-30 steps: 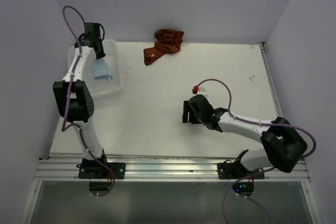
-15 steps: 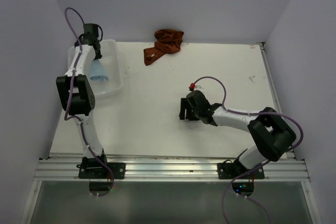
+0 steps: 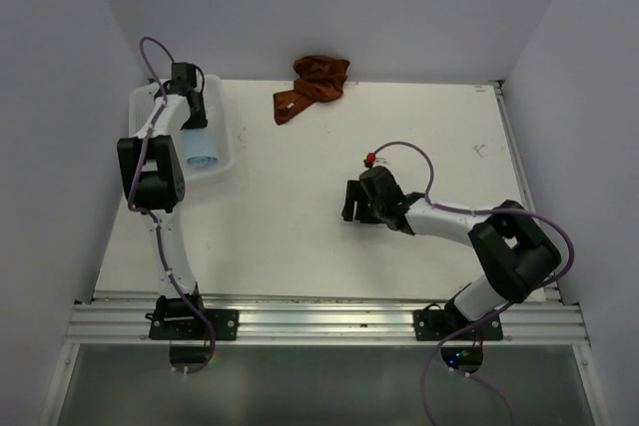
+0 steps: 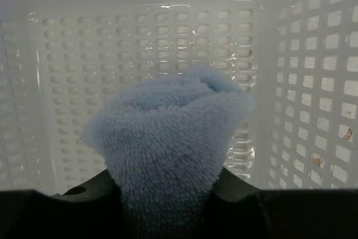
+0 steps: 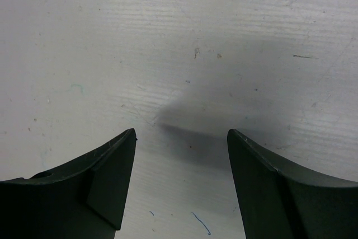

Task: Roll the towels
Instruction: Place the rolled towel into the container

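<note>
A rolled sky-blue towel point(image 4: 170, 132) fills the left wrist view, pinched between the dark jaws of my left gripper point(image 4: 168, 194), which is shut on it inside the white mesh basket point(image 4: 313, 82). From above, the left gripper point(image 3: 192, 115) reaches down into the basket point(image 3: 224, 137), and the blue towel point(image 3: 203, 160) shows low in it. The rust reddish-brown towel point(image 3: 313, 85) lies crumpled at the table's far edge, apart from both arms. My right gripper point(image 3: 352, 203) hovers low over the bare table centre; its fingers point(image 5: 112, 177) stand wide apart with nothing between them.
The basket stands at the table's far left against the wall. White walls close in the left, far and right sides. A red-tipped cable point(image 3: 371, 158) loops over the right arm. The tabletop point(image 5: 184, 54) under the right gripper has small pen marks and scuffs.
The left arm has folded back and carried the blue towel down into the basket. The right gripper has drifted slightly left and its elbow has drawn in; its jaws stay open.
</note>
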Action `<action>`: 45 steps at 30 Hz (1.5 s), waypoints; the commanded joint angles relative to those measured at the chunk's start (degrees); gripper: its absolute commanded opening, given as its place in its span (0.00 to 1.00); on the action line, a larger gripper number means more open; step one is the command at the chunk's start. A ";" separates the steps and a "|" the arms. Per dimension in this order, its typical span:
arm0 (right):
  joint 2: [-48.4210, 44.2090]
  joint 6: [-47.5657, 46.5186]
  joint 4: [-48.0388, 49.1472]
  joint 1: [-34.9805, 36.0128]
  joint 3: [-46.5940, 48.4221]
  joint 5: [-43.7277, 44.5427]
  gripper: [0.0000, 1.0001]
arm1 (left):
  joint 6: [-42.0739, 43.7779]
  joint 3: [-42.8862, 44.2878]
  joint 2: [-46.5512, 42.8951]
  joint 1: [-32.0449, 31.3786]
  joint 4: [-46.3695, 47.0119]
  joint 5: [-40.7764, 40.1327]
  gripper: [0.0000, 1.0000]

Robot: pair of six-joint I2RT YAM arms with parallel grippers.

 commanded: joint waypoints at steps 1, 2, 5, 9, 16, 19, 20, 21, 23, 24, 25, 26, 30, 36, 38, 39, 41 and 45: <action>1.84 -0.69 0.16 -0.47 0.70 -1.25 0.70 | -2.35 -2.00 -1.08 0.06 5.80 4.97 0.08; 1.85 -0.61 0.24 -0.56 0.70 -1.16 0.70 | -3.05 -3.05 -1.00 0.06 6.93 5.50 0.09; 2.02 -0.87 0.16 -0.73 0.70 -1.25 0.70 | -4.02 -3.67 -0.21 0.06 7.65 6.12 0.14; 2.81 -0.78 0.24 -1.08 0.87 -1.69 0.70 | -5.25 -4.11 0.06 0.15 8.70 7.35 0.19; 3.34 -0.61 0.86 -1.26 1.40 -2.13 0.70 | -7.89 -5.96 -0.38 0.15 10.64 10.16 0.52; 3.25 -0.69 0.60 -1.17 1.66 -2.22 0.70 | -8.33 -6.48 -0.12 0.15 10.99 10.34 0.61; 3.16 -0.69 0.51 -1.26 1.75 -2.04 0.70 | -8.42 -6.75 -0.12 0.23 11.25 10.34 0.63; 3.16 -0.69 0.33 -1.26 1.75 -2.13 0.70 | -8.51 -7.01 -0.29 0.23 11.51 10.42 0.65; 3.16 -0.78 0.16 -1.26 1.84 -2.22 0.70 | -8.77 -8.33 -0.82 0.23 12.48 10.34 0.73; 3.25 -0.96 0.16 -1.26 1.93 -2.22 0.70 | -9.03 -8.59 -1.17 0.23 12.83 10.34 0.75; 3.16 -1.05 -0.02 -1.26 2.36 -2.39 0.70 | -9.56 -9.03 -1.35 0.32 13.01 10.34 0.79; 3.16 -1.13 -0.37 -1.26 2.54 -2.48 0.70 | -9.82 -9.21 -1.52 0.41 13.10 10.60 0.81; 2.73 -1.75 -1.42 -1.26 3.68 -2.30 0.70 | -10.44 -9.65 -1.87 0.76 13.36 11.13 0.86; 1.41 -2.28 -2.83 -1.35 4.30 -1.95 0.70 | -11.05 -9.56 -2.66 1.46 13.62 12.45 0.96; 1.06 -2.28 -3.18 -1.44 4.39 -2.04 0.70 | -10.88 -9.48 -3.28 1.64 13.89 14.29 0.99; 0.79 -2.10 -3.27 -1.44 4.39 -1.95 0.70 | -10.88 -9.47 -3.45 1.73 13.89 14.47 1.00; 0.62 -2.01 -3.27 -1.44 4.39 -2.13 0.70 | -10.88 -9.39 -4.42 1.82 14.06 14.55 1.00; 0.35 -1.49 -3.36 -1.35 4.65 -2.57 0.70 | -10.26 -8.78 -5.39 2.08 13.45 13.94 1.00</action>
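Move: The left hand already has one end of the light-blue rolled towel pinched down inside the container. The towel's middle is some 5 cm back, 1 cm right and 2 cm below, while the container's centre lies about 3 cm back, 2 cm left and slightly below. The brown towel is roughly 27 cm to the right and 7 cm farther out, some 5 cm lower. From the right hand, the container is about 22 cm ahead and 40 cm left, nearly level. Still pinching the rolled towel, the left hand carries it right and down inside the container, towards its right wall, about 3 cm each way in all. Partway through, the fingers begin to open and spread wide, letting go of the towel. The wrist rolls some 15 degrees, swinging the fingertips rightward, and the hand then eases up about 1 cm, still around the towel. ##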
